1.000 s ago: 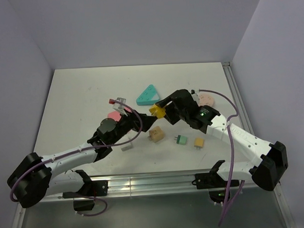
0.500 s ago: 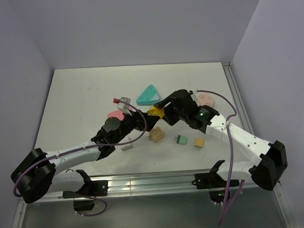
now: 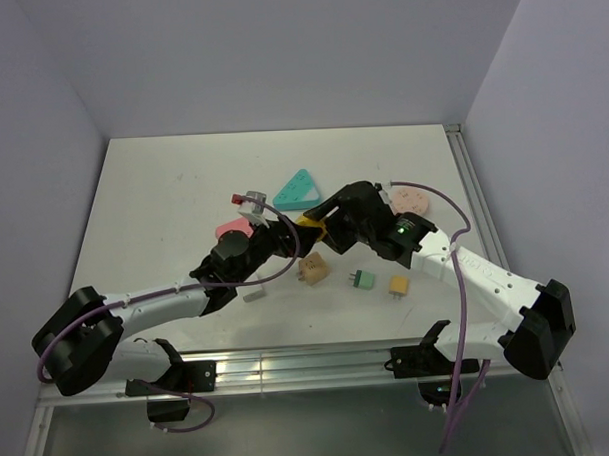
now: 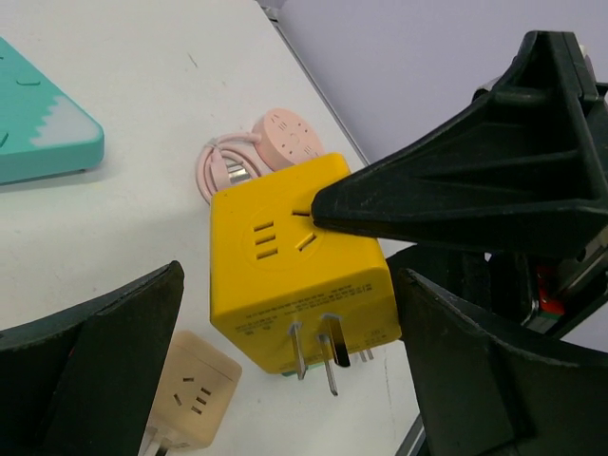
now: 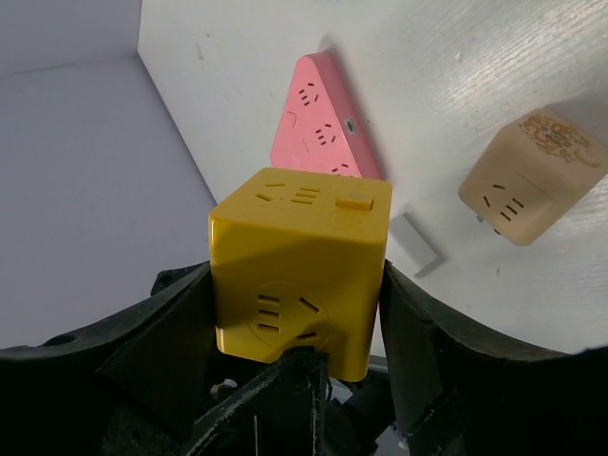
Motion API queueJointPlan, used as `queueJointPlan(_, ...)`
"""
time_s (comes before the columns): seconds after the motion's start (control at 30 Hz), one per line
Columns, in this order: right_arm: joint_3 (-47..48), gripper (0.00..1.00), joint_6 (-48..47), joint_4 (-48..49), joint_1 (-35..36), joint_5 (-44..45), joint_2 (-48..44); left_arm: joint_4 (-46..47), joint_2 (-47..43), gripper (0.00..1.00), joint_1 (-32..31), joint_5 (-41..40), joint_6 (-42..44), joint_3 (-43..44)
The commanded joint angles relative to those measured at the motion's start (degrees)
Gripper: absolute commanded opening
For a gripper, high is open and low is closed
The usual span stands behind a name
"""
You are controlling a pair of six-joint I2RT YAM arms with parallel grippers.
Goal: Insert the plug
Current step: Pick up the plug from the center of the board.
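Note:
The plug [image 3: 308, 226] is a yellow cube with sockets on its faces and metal prongs underneath, held off the table. My right gripper [image 5: 296, 275] is shut on it, one finger [image 5: 161, 347] on each side of the plug [image 5: 299, 261]. My left gripper [image 4: 288, 285] stands open around the same plug [image 4: 294, 266] from the opposite side. Its fingers [image 4: 85, 366] flank the plug with small gaps, and the prongs point down between them. In the top view both grippers meet at mid table, left gripper [image 3: 283, 236] and right gripper [image 3: 326, 223], mostly hiding the plug.
On the table lie a teal triangular power strip [image 3: 296, 190], a pink triangular strip [image 3: 231, 231], a pink round socket with its cord [image 3: 415, 197], a beige cube adapter [image 3: 312, 271], a small green plug [image 3: 362, 279], a small orange plug [image 3: 398, 284] and a small grey-white block [image 3: 248, 200].
My left arm has reached right and forward, bringing its open fingers around the yellow plug. The right gripper and plug have shifted slightly left.

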Motion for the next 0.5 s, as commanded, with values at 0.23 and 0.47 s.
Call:
queueJointPlan(0.23,-0.91,0.0,0.89,4.3,1.11,0.25,-0.92,2.84,2.05,0.87,-0.25,-1.25,0.44,3.59)
queueJointPlan(0.47,-0.73,0.23,-3.14,4.74,1.11,0.77,-2.58,0.3,1.71,0.37,-0.25,-0.63,1.84,5.26)
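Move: Between the left hand's wide-open fingers sits the yellow plug, its middle about 1 cm ahead and 2 cm to the right of that hand, at its height. The right hand already grips the plug, its middle only about 1 cm left of the right hand point. From the left hand, the beige plug lies some 3 cm ahead and 17 cm below; on the table too are the green plug, about 13 cm right and 1 cm back, and the white box, 18 cm left and 1 cm back. Easing forward and to the right by about 1 cm, rising slightly, the left hand settles around the yellow plug without turning, then closes its fingers from wide open until they pinch the plug's two opposite sides. The right hand keeps its own grip, holding the plug nearly in place as it sinks about half a centimetre. ##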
